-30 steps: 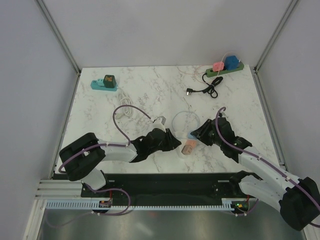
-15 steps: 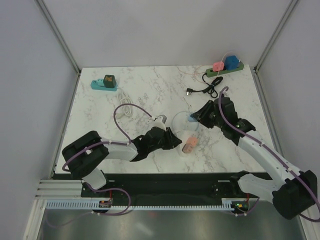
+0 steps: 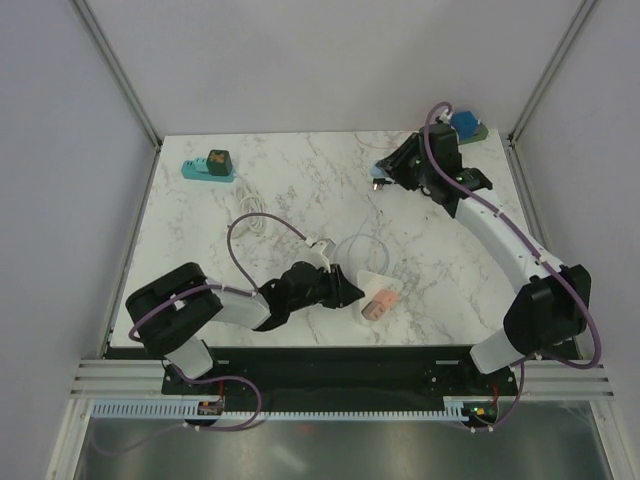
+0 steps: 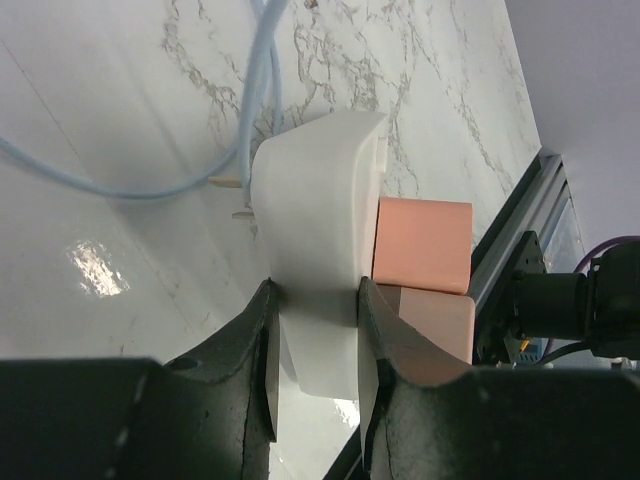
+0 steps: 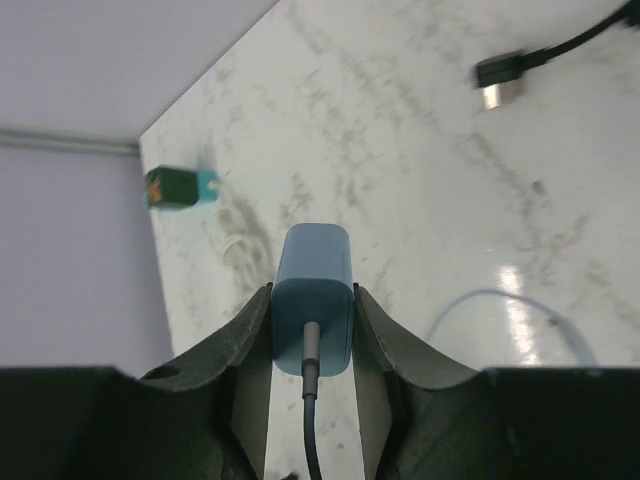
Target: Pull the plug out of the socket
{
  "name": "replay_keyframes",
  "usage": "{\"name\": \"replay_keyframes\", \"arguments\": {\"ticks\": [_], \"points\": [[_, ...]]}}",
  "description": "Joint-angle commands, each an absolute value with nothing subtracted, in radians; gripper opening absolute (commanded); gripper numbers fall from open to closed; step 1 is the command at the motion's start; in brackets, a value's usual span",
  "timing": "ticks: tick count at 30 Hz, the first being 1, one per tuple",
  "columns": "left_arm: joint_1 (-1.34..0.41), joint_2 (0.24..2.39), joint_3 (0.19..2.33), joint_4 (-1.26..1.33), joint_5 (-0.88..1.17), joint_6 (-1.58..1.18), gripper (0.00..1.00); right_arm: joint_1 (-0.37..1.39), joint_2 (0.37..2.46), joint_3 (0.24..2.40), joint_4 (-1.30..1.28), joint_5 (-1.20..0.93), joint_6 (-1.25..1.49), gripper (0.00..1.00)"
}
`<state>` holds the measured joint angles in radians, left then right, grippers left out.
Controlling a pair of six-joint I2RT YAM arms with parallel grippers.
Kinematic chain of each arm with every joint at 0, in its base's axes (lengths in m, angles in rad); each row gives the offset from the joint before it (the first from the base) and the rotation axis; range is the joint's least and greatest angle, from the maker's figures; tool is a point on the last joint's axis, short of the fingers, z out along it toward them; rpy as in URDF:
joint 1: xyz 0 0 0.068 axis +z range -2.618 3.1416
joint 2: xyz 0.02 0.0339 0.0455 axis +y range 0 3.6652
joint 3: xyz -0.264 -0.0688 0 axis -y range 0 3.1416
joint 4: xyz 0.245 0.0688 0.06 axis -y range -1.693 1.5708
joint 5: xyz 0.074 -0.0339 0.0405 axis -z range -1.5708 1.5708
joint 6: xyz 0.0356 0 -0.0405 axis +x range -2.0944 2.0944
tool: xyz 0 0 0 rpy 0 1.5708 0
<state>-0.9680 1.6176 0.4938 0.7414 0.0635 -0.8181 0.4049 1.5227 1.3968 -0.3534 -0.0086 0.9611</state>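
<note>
My left gripper (image 3: 352, 291) is shut on the white socket block (image 3: 374, 284), which is held up above the marble table with a pink block (image 3: 380, 304) against it. In the left wrist view the fingers (image 4: 262, 330) clamp the white socket (image 4: 320, 190), and the pink block (image 4: 422, 245) sits on its right. My right gripper (image 3: 384, 169), far back right above the table, is shut on the blue plug (image 3: 381, 166). The right wrist view shows the blue plug (image 5: 313, 285) between the jaws, free of the socket, with its thin cable (image 5: 310, 400) trailing back.
A teal power strip with a green plug (image 3: 208, 165) lies back left. A green strip with a blue plug (image 3: 465, 126) lies back right, behind my right arm. A white cable coil (image 3: 255, 222) and a light blue cable loop (image 3: 356, 244) lie mid-table. A black cable's connector (image 5: 500, 88) is nearby.
My right arm swung from beside the socket to the far back right, carrying the blue plug away. The left gripper stayed put, holding the socket.
</note>
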Motion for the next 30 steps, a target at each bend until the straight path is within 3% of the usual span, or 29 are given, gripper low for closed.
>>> {"name": "replay_keyframes", "arguments": {"ticks": [1,6,9,14,22,26,30], "points": [[-0.971,1.605,0.439,0.722,0.068,-0.733,0.02,0.232,1.523,1.419,-0.431,0.063,0.862,0.0],[-0.954,1.588,0.403,0.761,0.067,-0.739,0.02,0.017,1.442,1.298,-0.486,0.124,0.735,0.0],[-0.946,1.603,0.4,0.787,0.083,-0.753,0.02,-0.021,1.393,1.188,-0.491,0.144,0.709,0.0],[-0.927,1.623,0.385,0.837,0.103,-0.787,0.02,-0.025,1.316,0.924,-0.437,0.213,0.71,0.0],[-0.914,1.624,0.385,0.847,0.155,-0.769,0.02,-0.028,1.341,0.769,-0.373,0.117,0.69,0.0],[-0.911,1.638,0.382,0.98,0.365,-0.729,0.02,-0.028,1.333,0.77,-0.376,0.103,0.664,0.01],[-0.923,1.583,0.385,0.95,0.507,-0.793,0.02,-0.029,1.325,0.788,-0.382,0.058,0.644,0.02]]}}
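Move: The right hand already has the blue plug free in its fingers, high up; the bare table it heads for lies about 22 cm to its right, 11 cm back and 25 cm down. The black plug lies some 19 cm ahead, 4 cm right and 26 cm below. The white socket held by the left hand is about 22 cm back, 1 cm left and 22 cm below. From the left hand, the blue plug is some 22 cm ahead, 6 cm right and 20 cm up. Keeping its grip on the blue plug, the right hand sweeps about 22 cm to the right, away from above the socket, then draws back and sinks some 20 cm towards the bare right-hand table, fingers tipping about 25 degrees further down and swinging clockwise. The left hand keeps its hold on the white socket, nearly still, then eases back about 3 cm, turning slightly clockwise. ##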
